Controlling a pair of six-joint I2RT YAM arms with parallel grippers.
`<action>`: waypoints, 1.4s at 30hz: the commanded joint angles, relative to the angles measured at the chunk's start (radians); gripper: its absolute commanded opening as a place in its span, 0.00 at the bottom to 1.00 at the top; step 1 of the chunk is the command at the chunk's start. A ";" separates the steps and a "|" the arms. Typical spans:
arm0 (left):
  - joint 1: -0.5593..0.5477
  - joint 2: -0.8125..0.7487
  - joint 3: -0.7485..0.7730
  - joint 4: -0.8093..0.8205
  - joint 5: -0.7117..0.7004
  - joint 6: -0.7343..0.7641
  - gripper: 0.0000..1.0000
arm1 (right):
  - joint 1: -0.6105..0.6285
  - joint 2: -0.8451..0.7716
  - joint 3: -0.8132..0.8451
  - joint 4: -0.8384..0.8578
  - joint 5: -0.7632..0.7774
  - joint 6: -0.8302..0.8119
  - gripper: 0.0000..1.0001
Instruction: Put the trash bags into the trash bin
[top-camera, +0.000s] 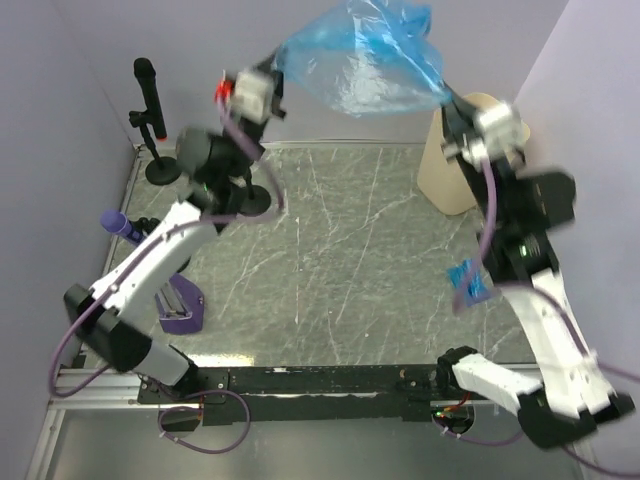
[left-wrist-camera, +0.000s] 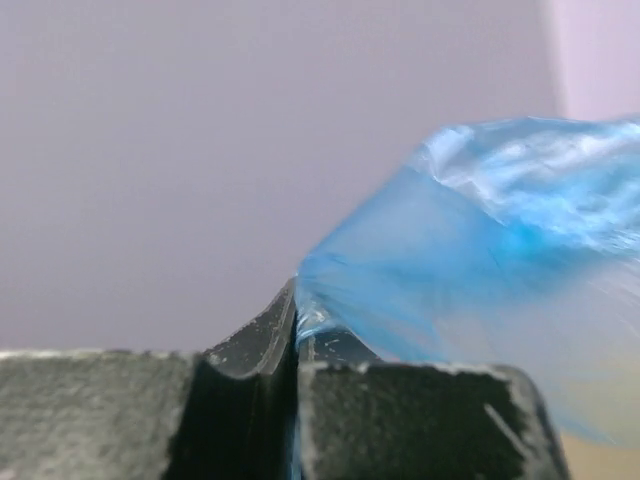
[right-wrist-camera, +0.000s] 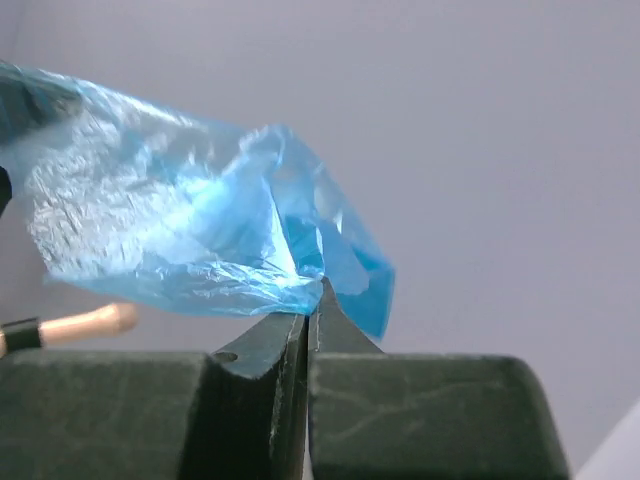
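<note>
A translucent blue trash bag (top-camera: 365, 60) hangs stretched in the air above the table's far edge, between both grippers. My left gripper (top-camera: 283, 62) is shut on the bag's left corner; in the left wrist view the film (left-wrist-camera: 500, 240) runs out from between the pinched fingertips (left-wrist-camera: 296, 300). My right gripper (top-camera: 447, 97) is shut on the bag's right end, and the bag (right-wrist-camera: 170, 230) billows up from its closed tips (right-wrist-camera: 312, 300). The cream trash bin (top-camera: 450, 170) stands at the back right, partly hidden behind the right arm, below the bag's right end.
A small crumpled blue piece (top-camera: 468, 283) shows beside the right arm's forearm. A black microphone stand (top-camera: 150, 110) is at the back left. A purple holder (top-camera: 180, 305) and a thick purple cylinder on a black stand sit near the left arm. Walls enclose the table.
</note>
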 joint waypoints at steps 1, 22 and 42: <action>-0.097 -0.073 -0.389 0.334 0.201 0.227 0.01 | 0.033 -0.019 -0.329 -0.069 0.062 -0.268 0.00; 0.024 -0.031 -0.318 -0.798 0.275 -0.196 0.01 | -0.032 -0.145 -0.450 -0.778 -0.056 0.020 0.00; 0.029 0.075 0.097 0.541 0.083 0.177 0.05 | 0.071 0.083 0.051 0.298 -0.006 -0.251 0.00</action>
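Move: I hold the big blue trash bag high, puffed out between my hands: its middle is about 12 cm right and slightly above my left hand, and some 13 cm left, 5 cm ahead and slightly above my right. From the right hand, the trash bin is roughly 20 cm ahead, 17 cm right and 45 cm below; the small blue bag is about 8 cm back, 16 cm right and 60 cm below. The pink microphone is some 9 cm ahead, 9 cm left and 42 cm below my left hand. I whip the bag down and up with both hands together: a fast plunge of about 50 cm, drawing back around 10 cm as the fingers tip down, then a slower rise that swings some 20 cm forward before a quick sweep back up, wrists tilting up again, to end near the starting height. Both grippers keep their pinch on the bag; my left also swerves right on the way down. ##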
